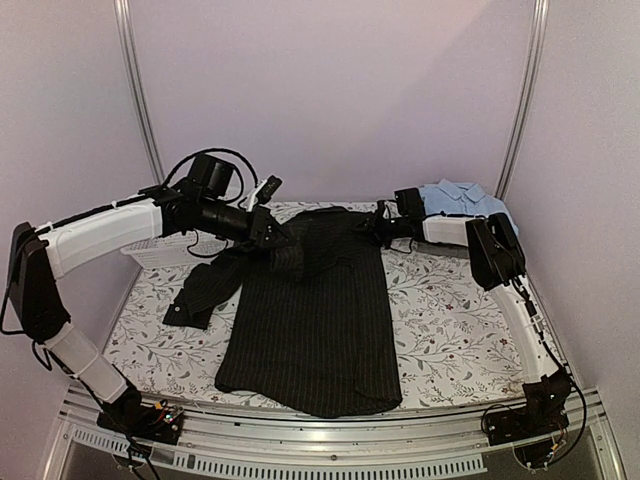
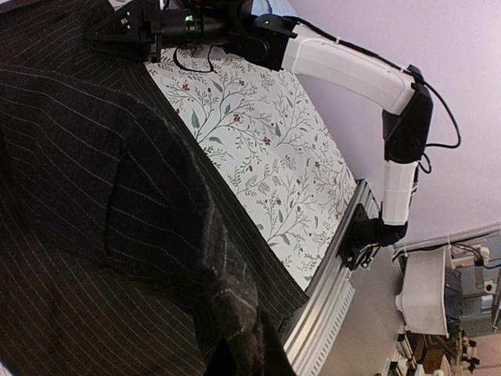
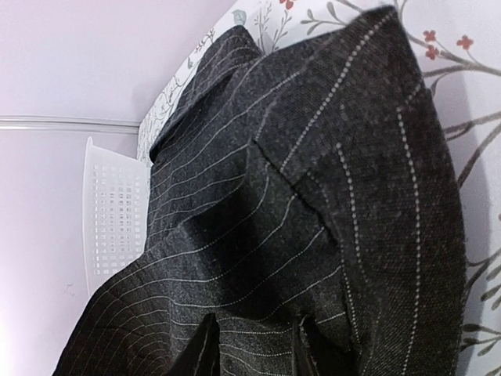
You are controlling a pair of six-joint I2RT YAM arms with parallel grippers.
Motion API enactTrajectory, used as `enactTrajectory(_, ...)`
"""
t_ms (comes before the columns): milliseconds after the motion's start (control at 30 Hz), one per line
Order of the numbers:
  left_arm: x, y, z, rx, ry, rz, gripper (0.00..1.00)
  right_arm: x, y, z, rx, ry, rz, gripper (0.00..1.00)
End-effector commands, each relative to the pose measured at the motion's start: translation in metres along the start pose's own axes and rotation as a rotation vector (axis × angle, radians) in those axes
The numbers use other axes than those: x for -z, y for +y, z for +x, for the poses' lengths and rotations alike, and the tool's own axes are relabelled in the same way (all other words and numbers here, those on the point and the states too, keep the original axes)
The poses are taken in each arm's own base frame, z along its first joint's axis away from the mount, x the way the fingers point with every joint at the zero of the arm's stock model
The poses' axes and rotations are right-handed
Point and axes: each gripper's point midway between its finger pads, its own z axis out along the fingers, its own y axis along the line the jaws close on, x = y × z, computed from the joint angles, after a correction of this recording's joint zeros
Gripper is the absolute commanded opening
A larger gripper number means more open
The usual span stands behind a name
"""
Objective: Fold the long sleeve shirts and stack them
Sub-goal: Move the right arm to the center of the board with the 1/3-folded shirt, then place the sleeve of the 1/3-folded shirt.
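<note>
The black pinstriped long sleeve shirt lies lengthwise on the floral table, hem toward the near edge, one sleeve trailing left. My left gripper is shut on the shirt's right sleeve and holds it high above the table; bunched cloth hides the jaws in the left wrist view. My right gripper is at the right shoulder. Its fingers stand apart with striped cloth lying between them. The light blue shirt lies folded at the back right corner.
A white mesh basket sits at the back left under my left arm, and shows as the basket in the right wrist view. A metal rail runs along the near table edge. Walls close in on three sides.
</note>
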Motion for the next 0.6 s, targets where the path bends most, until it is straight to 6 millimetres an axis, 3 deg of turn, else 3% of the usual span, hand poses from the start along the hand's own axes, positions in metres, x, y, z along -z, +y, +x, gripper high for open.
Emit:
enactTrajectory(0, -0.01, -0.027, -0.009, -0.056, -0.018, 0.052, 0.0, 0.025, 0.029, -0.004, 0.063, 0.006, -0.001, 0.35)
enactTrajectory(67, -0.018, -0.031, -0.006, -0.063, -0.003, 0.057, 0.0, 0.041, 0.045, -0.009, 0.102, -0.024, 0.015, 0.37)
enactTrajectory(100, -0.022, -0.032, -0.004, -0.065, 0.008, 0.061, 0.0, 0.054, 0.063, -0.013, 0.131, -0.045, 0.009, 0.39)
enactTrajectory(167, -0.032, -0.038, 0.003, -0.07, 0.036, 0.074, 0.0, 0.069, 0.067, -0.008, 0.145, -0.066, 0.042, 0.4)
enactTrajectory(200, -0.037, -0.04, 0.006, -0.072, 0.05, 0.079, 0.0, 0.084, 0.081, -0.009, 0.162, -0.094, 0.047, 0.42)
enactTrajectory(233, -0.043, -0.042, 0.01, -0.073, 0.066, 0.081, 0.0, 0.092, 0.078, -0.005, 0.161, -0.105, 0.068, 0.43)
enactTrajectory(300, -0.055, -0.047, 0.016, -0.084, 0.092, 0.082, 0.0, 0.118, 0.097, 0.0, 0.193, -0.144, 0.071, 0.46)
enactTrajectory(400, -0.074, -0.05, 0.028, -0.088, 0.142, 0.082, 0.0, 0.141, 0.095, 0.016, 0.216, -0.17, 0.126, 0.51)
enactTrajectory(433, -0.081, -0.05, 0.033, -0.088, 0.161, 0.085, 0.0, 0.156, 0.106, 0.019, 0.232, -0.194, 0.127, 0.54)
enactTrajectory(533, -0.102, -0.053, 0.049, -0.098, 0.223, 0.094, 0.0, 0.179, 0.104, 0.038, 0.25, -0.223, 0.17, 0.63)
enactTrajectory(567, -0.11, -0.055, 0.054, -0.104, 0.245, 0.095, 0.0, 0.191, 0.111, 0.044, 0.263, -0.241, 0.17, 0.66)
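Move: The left hand, keeping its grip on the sleeve, hangs about 22 cm above the shirt body; the shirt's middle lies some 7 cm to its right and 4 cm nearer the base. The loose sleeve lies 22 cm to its left and 4 cm ahead, the white basket 30 cm left and 26 cm ahead. From the right hand, low at the shirt's far right shoulder, the shirt's middle is about 32 cm back and 15 cm left, and the folded stack 27 cm right, roughly level in reach. The left hand, fingers still shut on the sleeve, carries it about 9 cm to the right over the shirt body and a few centimetres back towards the base, dipping in the latter half while it turns some 10 degrees clockwise. Meanwhile the right fingers open wider and come free of the far right shoulder, the hand speeding upwards some 16 cm, back about 10 cm and rightwards towards the stack's side, clear of the shirt. ##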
